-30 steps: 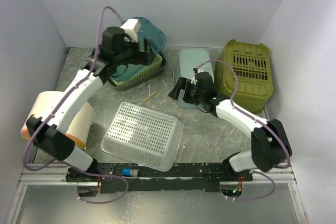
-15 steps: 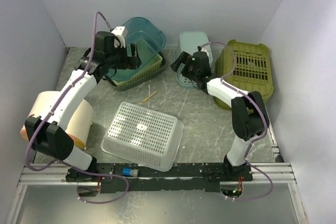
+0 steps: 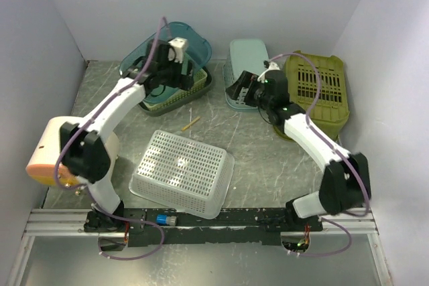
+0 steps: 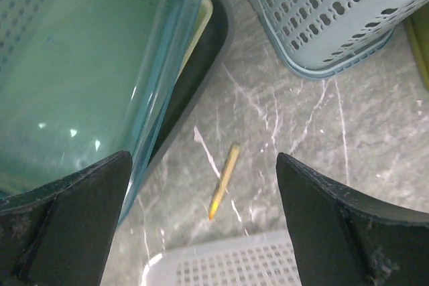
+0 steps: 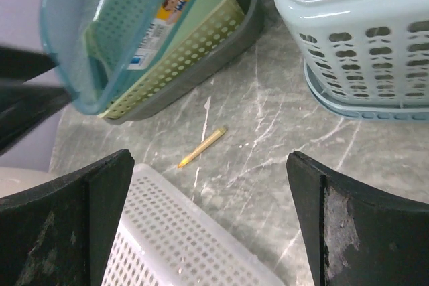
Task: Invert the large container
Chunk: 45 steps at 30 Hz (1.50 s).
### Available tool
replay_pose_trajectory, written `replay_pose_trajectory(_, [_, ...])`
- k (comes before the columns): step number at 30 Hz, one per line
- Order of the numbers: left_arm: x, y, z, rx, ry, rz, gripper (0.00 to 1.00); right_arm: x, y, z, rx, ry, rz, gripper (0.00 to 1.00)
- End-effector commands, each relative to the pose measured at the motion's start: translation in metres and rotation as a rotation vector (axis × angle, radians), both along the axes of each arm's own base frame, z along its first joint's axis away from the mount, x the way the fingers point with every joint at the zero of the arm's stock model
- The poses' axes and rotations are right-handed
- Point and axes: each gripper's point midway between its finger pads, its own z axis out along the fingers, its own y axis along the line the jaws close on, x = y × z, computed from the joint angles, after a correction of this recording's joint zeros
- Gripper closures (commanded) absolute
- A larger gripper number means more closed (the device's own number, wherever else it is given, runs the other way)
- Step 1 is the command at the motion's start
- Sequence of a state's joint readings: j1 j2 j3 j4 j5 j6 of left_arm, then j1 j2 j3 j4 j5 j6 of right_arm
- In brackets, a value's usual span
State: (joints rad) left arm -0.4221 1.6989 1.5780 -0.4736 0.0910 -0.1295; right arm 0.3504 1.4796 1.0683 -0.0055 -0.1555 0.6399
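A large see-through teal container (image 3: 193, 39) leans tilted on a green basket (image 3: 175, 93) inside a dark tray at the back left. It also shows in the left wrist view (image 4: 80, 65) and the right wrist view (image 5: 100, 25). A large white perforated basket (image 3: 182, 172) lies bottom-up in the middle. My left gripper (image 3: 196, 78) is open and empty, hovering by the teal container's right rim. My right gripper (image 3: 236, 89) is open and empty beside a light blue basket (image 3: 244, 65).
A yellow pencil (image 3: 190, 123) lies on the marble table between the tray and the white basket. An olive slotted basket (image 3: 318, 92) sits at the back right. A cream and orange roll (image 3: 47, 159) lies at the left edge. White walls close in three sides.
My left gripper has come down by the teal container's right rim. The light blue basket has shifted toward the back, and my right arm has swung out to the right.
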Motion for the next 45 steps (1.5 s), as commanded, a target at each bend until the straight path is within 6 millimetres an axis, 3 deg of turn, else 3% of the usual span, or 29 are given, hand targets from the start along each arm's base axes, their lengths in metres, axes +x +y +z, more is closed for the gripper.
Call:
replay_pose_trajectory(1, [0.020, -0.018, -0.024, 0.204, -0.012, -0.083, 0.00, -0.033, -0.030, 0.018, -0.089, -0.024, -0.042, 0.00])
replay_pose_trajectory(7, [0.050, -0.026, -0.052, 0.280, -0.014, -0.098, 0.04, -0.062, -0.063, 0.045, -0.173, -0.063, -0.123, 0.00])
replay_pose_trajectory(10, [0.061, -0.021, -0.071, 0.327, -0.005, -0.067, 0.09, -0.068, -0.073, 0.050, -0.200, -0.065, -0.151, 0.00])
replay_pose_trajectory(14, [0.069, -0.017, -0.082, 0.367, -0.014, -0.053, 0.19, -0.067, -0.081, 0.049, -0.236, -0.070, -0.173, 0.00])
replay_pose_trajectory(17, [0.076, -0.011, -0.081, 0.403, -0.036, -0.034, 0.22, -0.062, -0.087, 0.053, -0.268, -0.075, -0.201, 0.00])
replay_pose_trajectory(23, [0.091, -0.005, -0.072, 0.408, -0.077, -0.004, 0.21, -0.057, -0.078, 0.051, -0.237, -0.069, -0.167, 0.00])
replay_pose_trajectory(28, [0.099, -0.005, -0.082, 0.400, -0.066, -0.004, 0.24, -0.058, -0.076, 0.048, -0.230, -0.055, -0.163, 0.00])
replay_pose_trajectory(32, [0.103, -0.004, -0.088, 0.395, -0.061, -0.009, 0.32, -0.060, -0.079, 0.049, -0.235, -0.060, -0.169, 0.00])
replay_pose_trajectory(38, [0.109, 0.002, -0.085, 0.430, -0.085, 0.015, 0.32, -0.061, -0.081, 0.050, -0.240, -0.056, -0.183, 0.00])
replay_pose_trajectory(41, [0.109, 0.003, -0.083, 0.426, -0.096, 0.025, 0.37, -0.062, -0.084, 0.047, -0.244, -0.049, -0.196, 0.00])
replay_pose_trajectory(45, [0.105, 0.001, -0.083, 0.420, -0.094, 0.005, 0.51, -0.063, -0.082, 0.046, -0.234, -0.046, -0.184, 0.00])
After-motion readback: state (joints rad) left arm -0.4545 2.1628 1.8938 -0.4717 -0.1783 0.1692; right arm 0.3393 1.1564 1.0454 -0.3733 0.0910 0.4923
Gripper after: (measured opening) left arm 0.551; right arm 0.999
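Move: The large teal container's middle lies about 19 cm ahead of the left hand, 6 cm to its left and 15 cm lower. From that hand, the upturned light-blue basket is some 20 cm ahead and 24 cm right, and the yellow stick 8 cm ahead, 3 cm right, on the table. From the right hand, the teal container is about 18 cm ahead and 27 cm left; the light-blue basket is 18 cm ahead, 4 cm right. The left hand dives about 10 cm down and as far forward, bowing briefly to the right and rolling some 25 degrees left side up, to straddle the teal container's near right wall, its fingers narrowing from wide open to about half without shutting. Meanwhile the right hand, still wide open, backs off from the light-blue basket to the right and back, rising and then sinking a little before it stops. ##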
